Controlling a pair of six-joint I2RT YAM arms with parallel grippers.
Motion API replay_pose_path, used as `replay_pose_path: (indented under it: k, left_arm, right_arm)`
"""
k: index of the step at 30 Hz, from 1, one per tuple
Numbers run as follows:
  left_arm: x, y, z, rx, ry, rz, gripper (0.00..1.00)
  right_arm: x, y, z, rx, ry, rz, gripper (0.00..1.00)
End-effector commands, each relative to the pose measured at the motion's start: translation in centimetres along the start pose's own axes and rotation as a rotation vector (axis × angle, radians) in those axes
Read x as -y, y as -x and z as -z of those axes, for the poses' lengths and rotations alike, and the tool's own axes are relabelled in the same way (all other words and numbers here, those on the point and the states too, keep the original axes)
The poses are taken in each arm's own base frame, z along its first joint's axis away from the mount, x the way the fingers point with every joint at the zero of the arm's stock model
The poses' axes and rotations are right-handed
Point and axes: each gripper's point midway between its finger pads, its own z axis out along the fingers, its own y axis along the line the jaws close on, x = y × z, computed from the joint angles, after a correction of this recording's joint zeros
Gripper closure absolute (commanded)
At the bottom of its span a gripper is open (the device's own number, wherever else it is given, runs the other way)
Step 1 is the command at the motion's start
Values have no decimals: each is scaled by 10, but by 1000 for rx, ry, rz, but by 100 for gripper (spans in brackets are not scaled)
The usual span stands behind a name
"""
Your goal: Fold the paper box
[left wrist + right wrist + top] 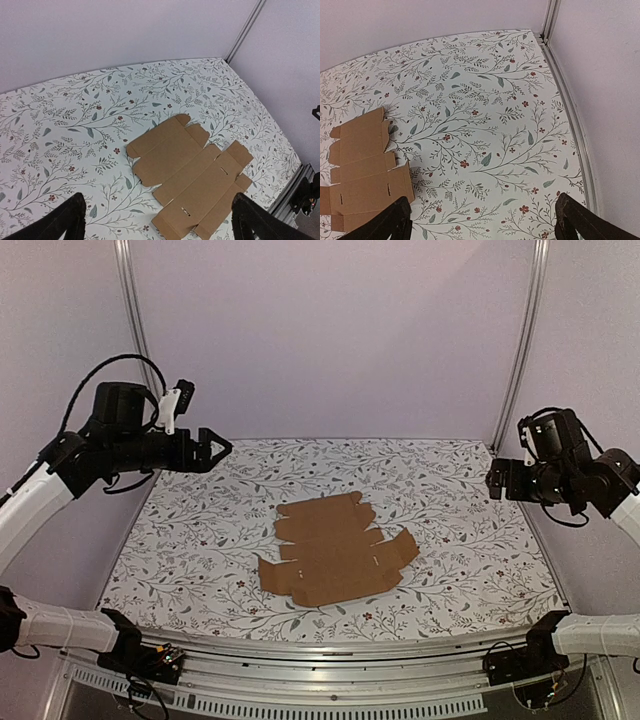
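The paper box [335, 551] is a flat, unfolded brown cardboard sheet with flaps and tabs, lying in the middle of the floral table. The left wrist view shows most of the paper box [192, 173]; in the right wrist view only part of the paper box [362, 167] shows at the left edge. My left gripper [218, 448] hovers high above the table's back left, open and empty, its black fingers [65, 220] wide apart. My right gripper [492, 480] hangs high at the right side, also open and empty, with its fingers [577, 220] spread wide.
The table [200, 530] carries a white cloth with a leaf and flower pattern. Pale walls close in the back and both sides, with metal posts [520, 340] at the back corners. A metal rail [330, 650] runs along the near edge by the arm bases.
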Motion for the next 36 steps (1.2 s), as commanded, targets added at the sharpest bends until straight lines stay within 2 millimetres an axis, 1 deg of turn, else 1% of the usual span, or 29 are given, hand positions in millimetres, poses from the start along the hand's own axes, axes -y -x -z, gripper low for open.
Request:
replay_pose_path:
  k: [1, 3, 6, 9, 11, 14, 18, 20, 23, 26, 29, 32, 33, 36]
  left_arm:
    - [1, -13, -12, -48, -28, 26, 0]
    - [2, -16, -19, -58, -37, 39, 0]
    - [4, -20, -26, -83, -54, 54, 1]
    - [4, -26, -30, -106, -55, 61, 0]
    - [2, -31, -31, -126, -45, 66, 0]
    - [1, -38, -32, -150, -42, 70, 1]
    - [-2, -46, -31, -167, -34, 88, 0]
    - [-3, -51, -30, -174, -32, 99, 0]
    - [-3, -58, -28, -182, -35, 110, 0]
    - [-2, -62, -27, -189, -44, 125, 0]
    - [-2, -68, -26, -196, -45, 136, 0]
    - [-4, -74, -24, -207, -41, 139, 0]
    - [-4, -75, -23, -208, -41, 139, 0]
    - [-6, -80, -20, -221, -30, 142, 0]
  right_arm:
    - [12, -13, -6, -50, -71, -31, 1]
    - [3, -26, -12, -107, -28, -16, 1]
    - [-13, -39, -18, -136, 69, -1, 1]
    - [-20, -47, -20, -128, 123, -36, 1]
    - [-23, -51, -18, -123, 134, -56, 1]
    - [-33, -57, -16, -132, 142, -60, 1]
    - [-61, -69, -15, -153, 175, -59, 1]
    - [-75, -76, -14, -156, 181, -87, 1]
    - [-96, -90, -17, -187, 210, -128, 1]
    - [-119, -102, -15, -200, 246, -158, 1]
    - [-135, -117, -21, -240, 262, -198, 1]
    - [-147, -138, -32, -284, 281, -250, 1]
    - [-150, -147, -36, -296, 284, -261, 2]
    - [-154, -164, -46, -314, 285, -321, 3]
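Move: From the right hand, the paper box's right side flap lies about 16 cm to the left, 5 cm ahead and 27 cm below. On the same tabletop level, the small front-right flap is roughly 17 cm left and 4 cm back, the main panel about 30 cm left and 2 cm ahead, and the rear panel some 34 cm left and 15 cm ahead. From the left hand, the right side flap is about 37 cm right, 1 cm ahead and 32 cm below. Swinging in from beyond the box's right side, the right hand first sinks about 6 cm, then sweeps left and lowers again, some 15 cm left, 13 cm down and 5 cm back in all. It closes in on the right side flap, tipping down about 15 degrees as its left side rises some 20, jaws wide open, touching nothing. The left hand sinks about 7 cm, tips down slightly and stays open. ##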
